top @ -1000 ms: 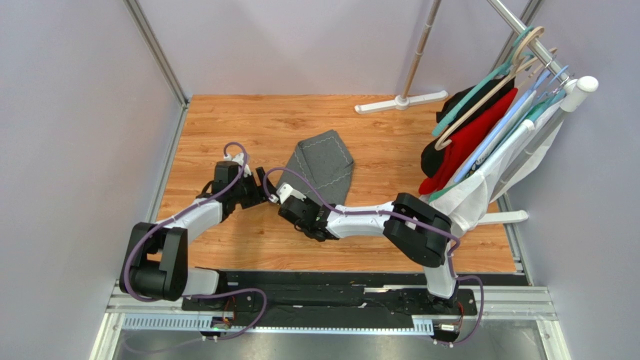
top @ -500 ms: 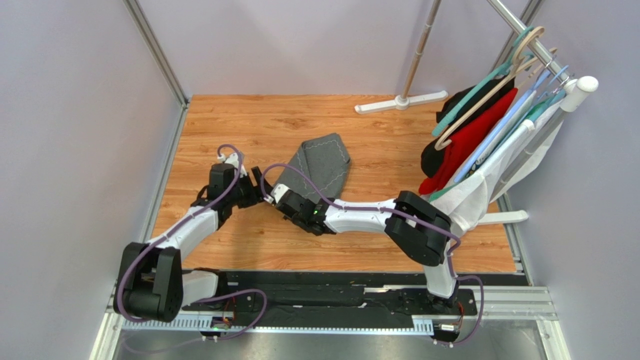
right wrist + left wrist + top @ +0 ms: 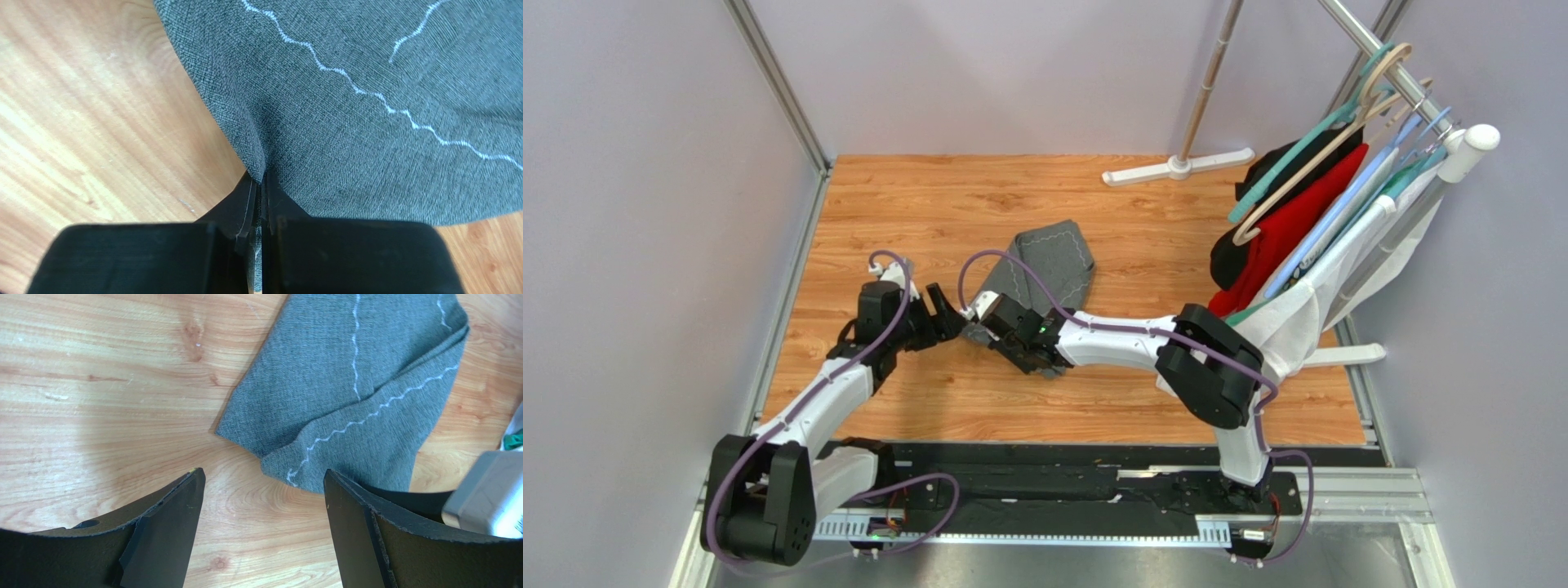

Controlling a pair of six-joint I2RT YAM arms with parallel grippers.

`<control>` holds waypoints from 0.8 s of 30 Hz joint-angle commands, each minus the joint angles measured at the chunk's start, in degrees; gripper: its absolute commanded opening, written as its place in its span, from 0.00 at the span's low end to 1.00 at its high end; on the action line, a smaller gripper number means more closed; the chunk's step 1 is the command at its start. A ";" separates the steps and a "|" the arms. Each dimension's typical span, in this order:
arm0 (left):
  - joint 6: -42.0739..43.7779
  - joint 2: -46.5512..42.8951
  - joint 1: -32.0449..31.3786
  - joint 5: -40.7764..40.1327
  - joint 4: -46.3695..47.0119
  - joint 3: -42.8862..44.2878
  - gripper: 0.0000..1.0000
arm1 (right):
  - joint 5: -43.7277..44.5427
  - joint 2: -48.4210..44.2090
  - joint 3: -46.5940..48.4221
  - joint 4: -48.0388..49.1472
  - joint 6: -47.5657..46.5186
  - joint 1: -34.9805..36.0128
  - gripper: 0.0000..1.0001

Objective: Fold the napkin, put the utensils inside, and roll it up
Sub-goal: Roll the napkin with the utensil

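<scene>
The napkin [image 3: 1048, 267] is a dark grey cloth with pale stitching, lying partly folded mid-table. My right gripper [image 3: 987, 306] is shut on its near left edge; in the right wrist view the cloth [image 3: 368, 92] puckers into the closed jaws of the right gripper [image 3: 261, 184]. My left gripper [image 3: 944, 316] stands open just left of that, low over bare wood. In the left wrist view the left gripper [image 3: 264, 478] has nothing between its fingers, and the napkin's corner [image 3: 356, 386] lies just beyond them. The utensils are out of view.
A rack of hangers with red and black garments [image 3: 1284, 233] and a white cloth [image 3: 1290, 325] stands at the right. A white stand foot [image 3: 1179, 167] lies at the table's far edge. Grey walls close the left and back sides.
My right gripper has closed on the napkin's near edge and barely shifted. The left arm's elbow has swung toward the near left, its open gripper staying beside the napkin.
</scene>
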 commanded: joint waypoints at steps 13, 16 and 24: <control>0.83 1.37 0.30 2.01 3.36 0.30 0.82 | 8.23 -9.77 0.33 -2.11 4.64 -0.28 0.54; 1.01 2.33 0.30 2.01 3.97 0.56 0.82 | 7.43 -15.03 -0.81 -4.39 8.23 -0.28 0.62; 2.42 3.22 0.21 3.76 4.77 0.30 0.79 | 6.99 -21.12 -6.96 -9.68 27.05 -3.09 0.76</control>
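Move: My closed right fingers still pinch the near edge of the folded napkin, just beside its near corner, which lies roughly 1 cm back and 2 cm to the right. The napkin's middle is about 11 cm ahead, level sideways and 1 cm below. From my left hand, that middle lies some 7 cm ahead, 13 cm to the right and 7 cm down. I carry the pinched near edge of the napkin about 2 cm forward and to the right, low over the table, then open my right fingers wide and let go of the cloth. I lift my right hand nearly straight up by some 11 cm, drifting a little farther right and turning clockwise as it clears. ##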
